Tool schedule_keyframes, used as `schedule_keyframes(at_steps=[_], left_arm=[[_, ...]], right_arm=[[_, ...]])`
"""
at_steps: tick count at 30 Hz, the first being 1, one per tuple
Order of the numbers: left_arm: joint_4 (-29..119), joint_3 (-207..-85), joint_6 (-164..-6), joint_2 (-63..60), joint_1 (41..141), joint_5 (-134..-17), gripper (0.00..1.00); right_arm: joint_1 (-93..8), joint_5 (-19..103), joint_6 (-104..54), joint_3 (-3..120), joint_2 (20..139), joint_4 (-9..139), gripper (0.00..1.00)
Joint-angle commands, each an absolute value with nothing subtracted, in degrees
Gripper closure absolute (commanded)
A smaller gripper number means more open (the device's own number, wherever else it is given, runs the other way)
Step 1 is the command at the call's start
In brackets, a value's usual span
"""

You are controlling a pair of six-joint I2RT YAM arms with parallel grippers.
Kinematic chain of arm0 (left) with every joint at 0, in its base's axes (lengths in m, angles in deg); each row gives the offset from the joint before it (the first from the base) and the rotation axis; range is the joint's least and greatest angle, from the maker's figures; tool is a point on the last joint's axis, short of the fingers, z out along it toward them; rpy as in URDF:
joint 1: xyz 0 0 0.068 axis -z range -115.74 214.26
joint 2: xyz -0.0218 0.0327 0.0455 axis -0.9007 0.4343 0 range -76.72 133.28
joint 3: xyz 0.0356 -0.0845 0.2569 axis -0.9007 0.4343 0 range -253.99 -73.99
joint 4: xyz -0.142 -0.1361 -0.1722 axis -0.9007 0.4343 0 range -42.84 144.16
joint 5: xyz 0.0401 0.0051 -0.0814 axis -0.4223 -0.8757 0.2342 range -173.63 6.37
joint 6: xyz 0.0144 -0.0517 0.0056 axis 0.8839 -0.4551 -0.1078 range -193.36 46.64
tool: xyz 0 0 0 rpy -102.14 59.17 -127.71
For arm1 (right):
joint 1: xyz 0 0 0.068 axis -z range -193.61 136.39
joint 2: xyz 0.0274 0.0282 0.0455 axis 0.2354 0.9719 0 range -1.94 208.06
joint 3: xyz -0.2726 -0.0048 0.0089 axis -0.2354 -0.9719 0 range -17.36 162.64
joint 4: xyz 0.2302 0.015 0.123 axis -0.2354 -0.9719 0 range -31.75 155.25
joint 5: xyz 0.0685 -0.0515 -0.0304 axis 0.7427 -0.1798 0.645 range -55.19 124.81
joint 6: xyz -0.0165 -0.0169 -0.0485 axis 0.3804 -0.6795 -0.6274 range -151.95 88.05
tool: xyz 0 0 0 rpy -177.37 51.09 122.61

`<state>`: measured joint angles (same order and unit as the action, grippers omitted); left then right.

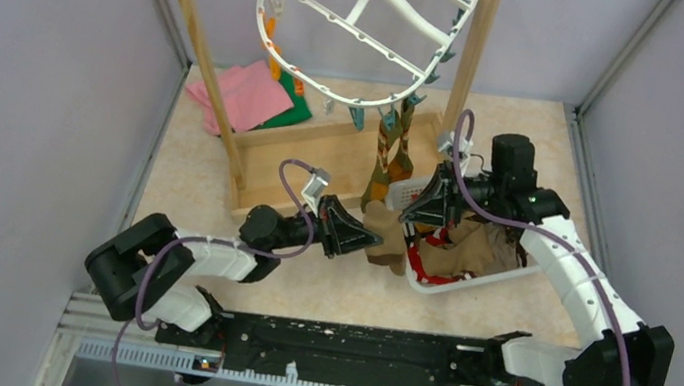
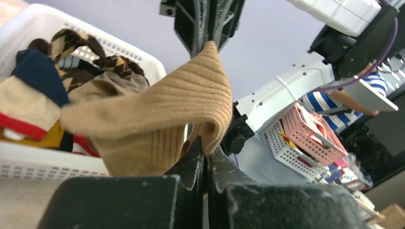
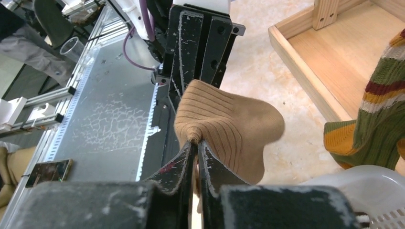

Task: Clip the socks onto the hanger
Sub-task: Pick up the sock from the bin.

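Note:
A plain tan sock [image 1: 386, 236] is stretched between both grippers, just left of the basket. My left gripper [image 1: 364, 238] is shut on one end of the tan sock [image 2: 157, 109], its jaws [image 2: 206, 149] pinching the edge. My right gripper [image 1: 416, 210] is shut on the other end, pinching a bunched bit of the sock [image 3: 234, 126] at its tips [image 3: 195, 141]. The white oval hanger [image 1: 361, 29] hangs from the wooden pole at the back. An olive sock with orange stripes [image 1: 388, 159] dangles from one of its clips, also seen at the right as the striped sock [image 3: 377, 114].
A white slotted basket [image 1: 467, 283] under the right arm holds argyle, navy and red socks [image 2: 43, 95]. The wooden pole rack [image 1: 324, 145] stands behind, its base tray [image 3: 329, 62] close by. Pink and green cloths [image 1: 245, 97] lie at the back left.

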<state>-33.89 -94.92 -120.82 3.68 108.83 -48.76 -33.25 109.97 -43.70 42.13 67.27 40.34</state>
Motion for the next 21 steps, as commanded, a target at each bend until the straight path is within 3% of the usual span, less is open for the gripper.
schedule_keyframes(at_steps=[1, 5, 8, 13, 21], left_arm=[[-32.7, -90.8, -125.3, -2.1, 107.8, -54.6, 1.00], [-21.7, -85.8, -134.1, -14.8, 105.0, -62.3, 1.00], [-7.3, -83.9, -142.6, -24.8, 102.1, -68.3, 1.00], [10.9, -85.8, -155.3, -34.0, 98.3, -71.1, 1.00], [-2.2, -84.4, -171.9, -23.4, 96.5, -61.2, 1.00]], right_arm=[[-33.9, 107.9, -48.9, 43.4, 66.8, 38.0, 0.87], [-33.9, 101.9, -63.3, 48.0, 66.4, 26.8, 0.37], [-34.0, 99.6, -76.8, 49.8, 64.8, 20.4, 0.25], [-36.7, 104.2, -112.9, 49.8, 64.7, 5.6, 0.16], [-48.9, 99.0, -112.7, 51.2, 70.9, 12.4, 0.21]])
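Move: Both shut grippers already hold the tan sock. Its middle lies about 1 cm ahead, 2 cm right and 5 cm below the left gripper; from the right gripper it is about 4 cm back, 3 cm left and 6 cm below. The two hanging olive socks are some 15 cm ahead of the left gripper, level with it sideways and in height. The white bin's middle is roughly 6 cm ahead, 18 cm right and 18 cm below the right gripper. Open the right gripper wide to let go of the tan sock, then draw that hand back about 4 cm and down 3, rolling it some 40 degrees. Keep the left gripper pinched on the sock and swing it left about 10 cm, away from the right hand, easing forward too, while it rolls roughly 50 degrees and swivels counter-clockwise to point forward-right. ##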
